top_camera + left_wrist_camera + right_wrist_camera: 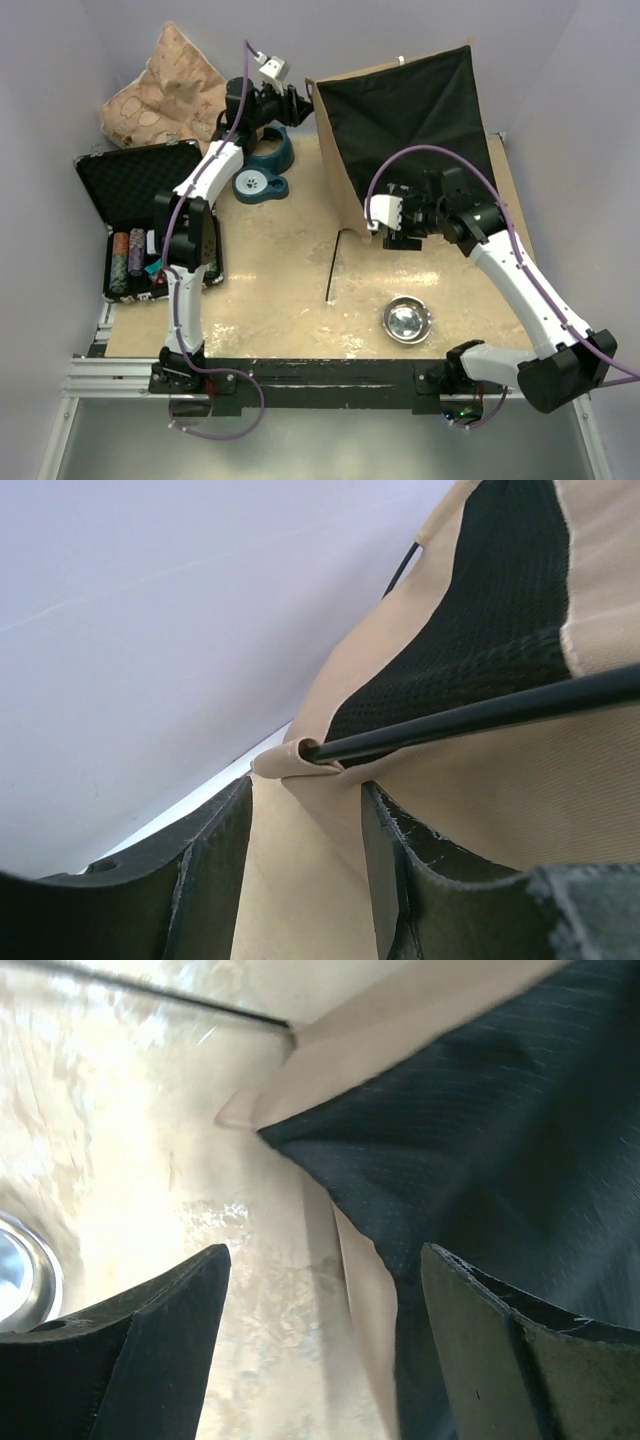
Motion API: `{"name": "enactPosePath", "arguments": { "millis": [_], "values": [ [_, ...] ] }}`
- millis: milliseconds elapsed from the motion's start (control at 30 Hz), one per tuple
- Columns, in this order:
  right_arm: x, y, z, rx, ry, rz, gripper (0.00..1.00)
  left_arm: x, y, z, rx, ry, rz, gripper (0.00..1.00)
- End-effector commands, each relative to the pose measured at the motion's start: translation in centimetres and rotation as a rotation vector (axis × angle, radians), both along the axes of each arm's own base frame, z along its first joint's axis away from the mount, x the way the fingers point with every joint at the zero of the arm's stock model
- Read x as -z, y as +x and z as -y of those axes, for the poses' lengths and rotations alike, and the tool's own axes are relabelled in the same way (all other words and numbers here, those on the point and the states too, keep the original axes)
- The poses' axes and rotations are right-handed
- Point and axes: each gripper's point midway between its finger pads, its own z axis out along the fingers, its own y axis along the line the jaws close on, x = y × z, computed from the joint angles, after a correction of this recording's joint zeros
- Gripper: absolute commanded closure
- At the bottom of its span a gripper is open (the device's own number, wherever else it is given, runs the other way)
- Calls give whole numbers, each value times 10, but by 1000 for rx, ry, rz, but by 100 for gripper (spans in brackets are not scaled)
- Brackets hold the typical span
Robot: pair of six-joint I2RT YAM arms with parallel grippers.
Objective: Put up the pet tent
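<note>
The pet tent point(420, 120) stands propped up at the back right of the table, black lining up, with tan fabric showing along its edges. My left gripper point(303, 105) is raised at its far left corner. In the left wrist view that gripper point(305, 792) is part open at a fold of tan tent fabric point(300, 880), just below a sleeve with a thin dark pole point(480, 712) coming out of it. My right gripper point(370, 226) hovers open at the tent's near left corner. Between its fingers the tent's edge point(370, 1290) rests on the table. A pole point(332, 265) sticks out to the front from the tent's near left corner.
A tan patterned pillow point(165, 90) leans in the back left corner. An open black case point(150, 215) with poker chips sits at the left edge. A teal object point(265, 165) stands under the left arm. A steel bowl point(407, 320) rests near the front right.
</note>
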Motion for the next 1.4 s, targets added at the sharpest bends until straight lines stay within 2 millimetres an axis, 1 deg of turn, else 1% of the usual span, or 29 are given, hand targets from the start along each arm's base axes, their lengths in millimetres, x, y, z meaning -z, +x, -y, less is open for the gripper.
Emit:
{"name": "enactPosePath", "arguments": {
  "millis": [0, 100, 167, 333, 467, 600, 667, 733, 800, 900, 933, 967, 1000, 1033, 1067, 1100, 1133, 1200, 1300, 1333, 1367],
  "values": [
    [-3, 12, -15, -266, -102, 188, 19, 2, 5, 1, 27, 2, 10, 48],
    [8, 20, -27, -318, -85, 222, 19, 11, 9, 1, 29, -4, -10, 48],
    [21, 24, -29, -339, -99, 251, 18, 13, 11, 1, 30, -8, -13, 48],
    [42, 33, -37, -396, -111, 327, 18, 20, 19, 0, 30, -11, -18, 48],
    [52, 43, -43, -413, -101, 377, 20, 24, 24, -2, 28, -15, -27, 48],
    [66, 51, -46, -416, -103, 381, 28, 28, 26, -5, 27, -21, -32, 48],
    [70, 56, -47, -396, -94, 392, 36, 29, 28, -7, 25, -29, -37, 48],
    [67, 61, -49, -376, -72, 420, 44, 30, 28, -8, 26, -36, -44, 48],
    [63, 66, -50, -358, -61, 436, 49, 33, 28, -8, 34, -44, -54, 48],
    [65, 66, -55, -382, -51, 394, 51, 31, 27, -7, 41, -53, -56, 48],
    [69, 65, -55, -393, -64, 376, 50, 33, 27, -7, 44, -54, -60, 48],
    [72, 63, -54, -404, -72, 357, 43, 33, 27, -7, 44, -56, -60, 48],
    [76, 60, -54, -414, -82, 340, 30, 33, 27, -7, 45, -56, -58, 48],
    [77, 59, -53, -428, -88, 336, 22, 33, 27, -7, 43, -56, -58, 48],
    [80, 57, -54, -441, -94, 331, 21, 33, 27, -7, 44, -56, -58, 48],
    [84, 57, -54, -453, -98, 327, 22, 34, 27, -7, 43, -55, -61, 48],
    [86, 57, -55, -456, -98, 324, 26, 35, 27, -7, 41, -55, -64, 48],
    [90, 63, -58, -445, -86, 316, 41, 37, 27, -7, 41, -53, -68, 48],
    [88, 73, -58, -392, -67, 328, 70, 37, 25, -7, 44, -49, -69, 48],
    [84, 75, -58, -372, -55, 328, 83, 35, 25, -8, 44, -47, -65, 48],
    [79, 77, -58, -350, -40, 322, 93, 34, 24, -8, 47, -46, -62, 48]
  ]
}}
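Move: The pet tent's near left corner lies about 7 cm ahead of the right gripper, 6 cm to its left and 12 cm below. The pole's loose end section is roughly 6 cm back, 13 cm left and 20 cm below; the metal bowl stands some 18 cm back, 3 cm right and 23 cm below. For the left gripper, the far sleeve end is about 5 cm ahead, 4 cm right and near its height; the teal bowl is 7 cm back, 8 cm left and 25 cm below. Lower the right gripper about 11 cm while reaching forward and left onto the tent's near left corner, turning it counter-clockwise some 25 degrees with the fingertips lifting a little; narrow the fingers, reopen them, then close them around the cloth edge there. Sink the open left gripper about 7 cm and slightly forward beside the far sleeve end, tipping it a little down. ##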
